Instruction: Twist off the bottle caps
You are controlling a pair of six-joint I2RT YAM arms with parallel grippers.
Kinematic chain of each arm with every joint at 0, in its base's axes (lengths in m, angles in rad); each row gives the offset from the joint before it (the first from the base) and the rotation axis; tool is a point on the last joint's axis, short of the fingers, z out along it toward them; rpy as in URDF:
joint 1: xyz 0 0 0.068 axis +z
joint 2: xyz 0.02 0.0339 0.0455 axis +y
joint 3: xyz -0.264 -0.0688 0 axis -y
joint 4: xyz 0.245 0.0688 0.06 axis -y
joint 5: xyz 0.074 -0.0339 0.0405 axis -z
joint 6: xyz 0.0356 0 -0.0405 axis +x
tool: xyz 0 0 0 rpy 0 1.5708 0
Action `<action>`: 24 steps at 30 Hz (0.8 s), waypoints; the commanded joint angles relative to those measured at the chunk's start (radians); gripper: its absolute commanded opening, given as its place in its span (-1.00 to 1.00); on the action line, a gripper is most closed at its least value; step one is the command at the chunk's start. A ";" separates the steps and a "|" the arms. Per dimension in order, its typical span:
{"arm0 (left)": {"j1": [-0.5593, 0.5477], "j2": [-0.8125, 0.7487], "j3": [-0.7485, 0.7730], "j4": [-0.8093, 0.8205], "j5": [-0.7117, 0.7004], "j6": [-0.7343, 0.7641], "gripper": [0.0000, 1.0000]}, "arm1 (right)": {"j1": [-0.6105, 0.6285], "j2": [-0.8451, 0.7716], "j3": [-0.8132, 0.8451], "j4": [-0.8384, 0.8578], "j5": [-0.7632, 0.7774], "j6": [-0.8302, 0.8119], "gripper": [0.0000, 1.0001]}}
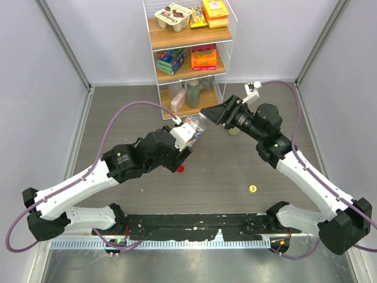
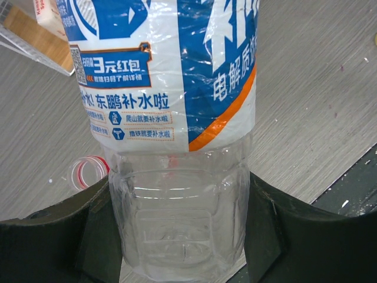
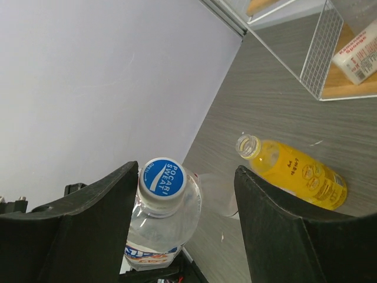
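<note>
My left gripper (image 1: 187, 137) (image 2: 179, 200) is shut on the lower body of a clear bottle (image 1: 194, 125) (image 2: 171, 88) with a blue-white label, holding it tilted off the table. Its white cap with a blue top (image 3: 164, 178) sits between the fingers of my right gripper (image 1: 207, 113) (image 3: 187, 177). One finger is right beside the cap and a wide gap shows on the other side. A red cap (image 1: 180, 169) and a yellow cap (image 1: 253, 188) lie loose on the table. The yellow-orange bottle (image 3: 294, 174) stands upright with an open neck.
A white wire rack (image 1: 188, 35) (image 3: 330, 47) of packaged goods stands at the back centre. A pale bottle (image 1: 234, 131) stands behind my right gripper. An open clear bottle mouth with a red ring (image 2: 88, 171) lies on the table to the left of the held bottle.
</note>
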 commanded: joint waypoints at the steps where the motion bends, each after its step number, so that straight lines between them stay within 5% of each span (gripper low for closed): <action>1: -0.003 0.012 0.050 0.003 -0.048 0.021 -1.00 | 0.004 0.008 0.038 0.061 -0.016 0.040 0.34; 17: -0.001 0.049 0.073 -0.010 -0.049 0.019 -1.00 | 0.004 0.042 0.010 0.112 -0.056 0.083 0.05; 24: -0.003 0.067 0.087 -0.026 -0.049 0.016 -1.00 | 0.003 0.046 0.009 0.119 -0.067 0.084 -0.51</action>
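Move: The right hand, pointing forward and left, has the blue-and-white cap of the held bottle almost between its open fingers: about 1 cm left, 1 cm back and 1 cm above its centre. Beneath, the open yellow bottle stands some 5 cm ahead and 7 cm left, its middle 25 cm down; the open cola bottle is 14 cm left and 2 cm back at that same height. From the left hand the cap lies roughly 8 cm forward, 7 cm right and 10 cm up. The right hand barely travels, easing about 1 cm to the left while its fingers close from roughly three-quarters open to about a third, until both pads pinch the sides of the blue-and-white cap. Meanwhile the left hand keeps its hold near the bottle's base and nudges the tilted bottle about 1 cm forward, dipping slightly before coming most of the way back up, which helps centre the cap between the right fingers. ##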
